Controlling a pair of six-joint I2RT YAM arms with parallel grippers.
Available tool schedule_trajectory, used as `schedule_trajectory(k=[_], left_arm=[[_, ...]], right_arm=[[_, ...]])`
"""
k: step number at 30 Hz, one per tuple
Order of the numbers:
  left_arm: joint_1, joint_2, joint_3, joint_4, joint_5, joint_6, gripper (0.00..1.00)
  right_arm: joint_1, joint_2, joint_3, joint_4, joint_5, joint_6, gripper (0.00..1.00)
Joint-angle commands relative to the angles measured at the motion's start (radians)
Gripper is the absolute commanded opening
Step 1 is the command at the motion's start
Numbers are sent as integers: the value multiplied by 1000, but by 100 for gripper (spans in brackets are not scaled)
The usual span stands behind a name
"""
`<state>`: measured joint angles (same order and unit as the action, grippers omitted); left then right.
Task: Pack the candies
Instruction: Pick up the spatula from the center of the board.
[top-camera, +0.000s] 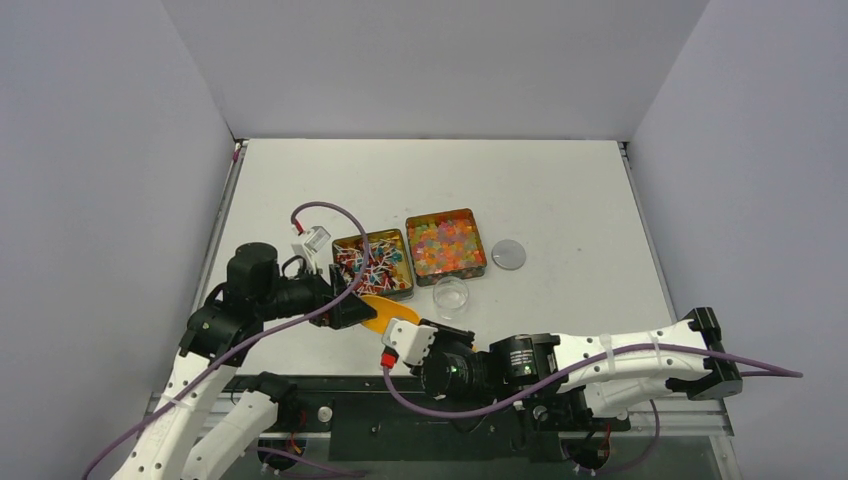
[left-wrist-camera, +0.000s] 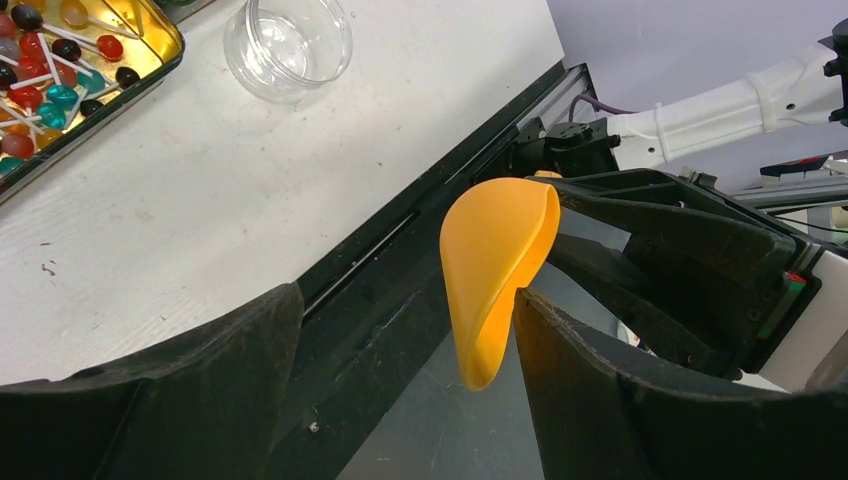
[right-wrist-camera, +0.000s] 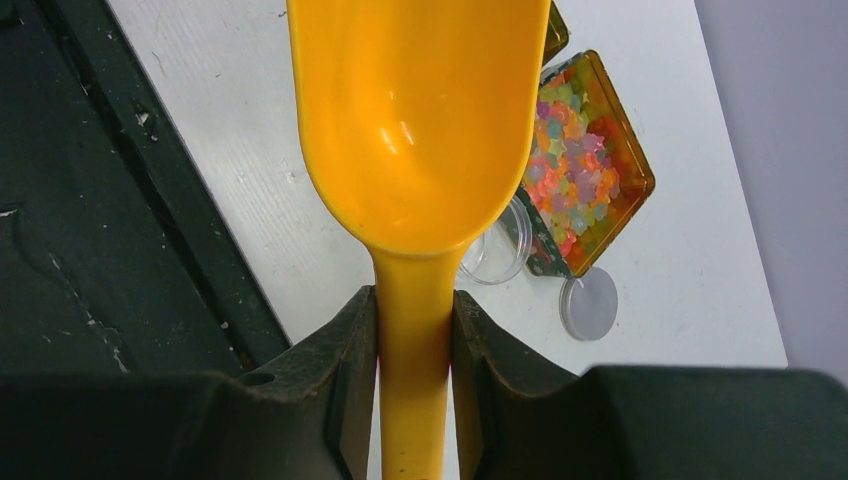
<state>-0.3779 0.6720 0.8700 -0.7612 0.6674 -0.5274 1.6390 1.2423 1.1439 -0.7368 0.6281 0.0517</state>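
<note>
An orange scoop (top-camera: 378, 310) hangs over the table's near edge. My right gripper (right-wrist-camera: 415, 310) is shut on its handle, and its empty bowl (right-wrist-camera: 420, 120) points away from the wrist. My left gripper (left-wrist-camera: 405, 320) is open around the bowl's tip (left-wrist-camera: 495, 270); the tip lies against the right finger, with a wide gap to the left finger. Lollipops fill one gold tray (top-camera: 372, 263), also seen in the left wrist view (left-wrist-camera: 60, 70). Bead candies fill the other tray (top-camera: 446, 243), visible beyond the scoop in the right wrist view (right-wrist-camera: 580, 170).
A clear empty jar (top-camera: 451, 295) stands just in front of the trays, near the scoop. Its grey lid (top-camera: 508, 254) lies flat to the right of the bead tray. The black base rail (left-wrist-camera: 400, 230) runs along the table's near edge.
</note>
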Motion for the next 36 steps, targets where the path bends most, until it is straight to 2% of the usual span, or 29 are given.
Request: schedule_trajectory(k=[1,9,17,23,26,31,36], left_arm=[[-1,7,16,13,28,36,70],[-1,11,-2,17,56,49,41],[-1,-2,-11,36,86,38,28],[-1,0,-15,41,117,46,13],[-1,-3,-15,46,134,46,0],[-1,-38,-32,77,154,20,0],[-1,-82,-58,116,149,-44,0]], right_arm=[[12,-3,30,11,11,-28,0],[12,-9,10,28,-6,-14,0],[14,2,14,30,-24,-6,0],[20,2,16,44,-34,-2,0],[23,0,11,55,-32,1,0],[26,-22,-5,83,-22,9,0],[37,-61,-28,117,-7,3,22]])
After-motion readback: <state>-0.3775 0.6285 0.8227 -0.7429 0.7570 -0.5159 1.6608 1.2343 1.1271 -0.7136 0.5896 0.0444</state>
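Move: The spatula's blade, held out by the right hand, lies about 5 cm to the left hand's right, 1 cm back and 2 cm lower, its free end already between the open left fingers. From the left hand, the lollipop tin is some 17 cm straight ahead and the glass jar 10 cm ahead and 18 cm right, both about 20 cm below. From the right hand, the blade is roughly 8 cm left, 4 cm ahead and 2 cm up. Drawing slowly back towards the robot by about 1.5 cm and turning some 5 degrees clockwise, the left hand shuts its widely open fingers and pinches the free end of the spatula's blade. The right hand keeps its grip on the handle near the neck and eases back about 1 cm with it. ##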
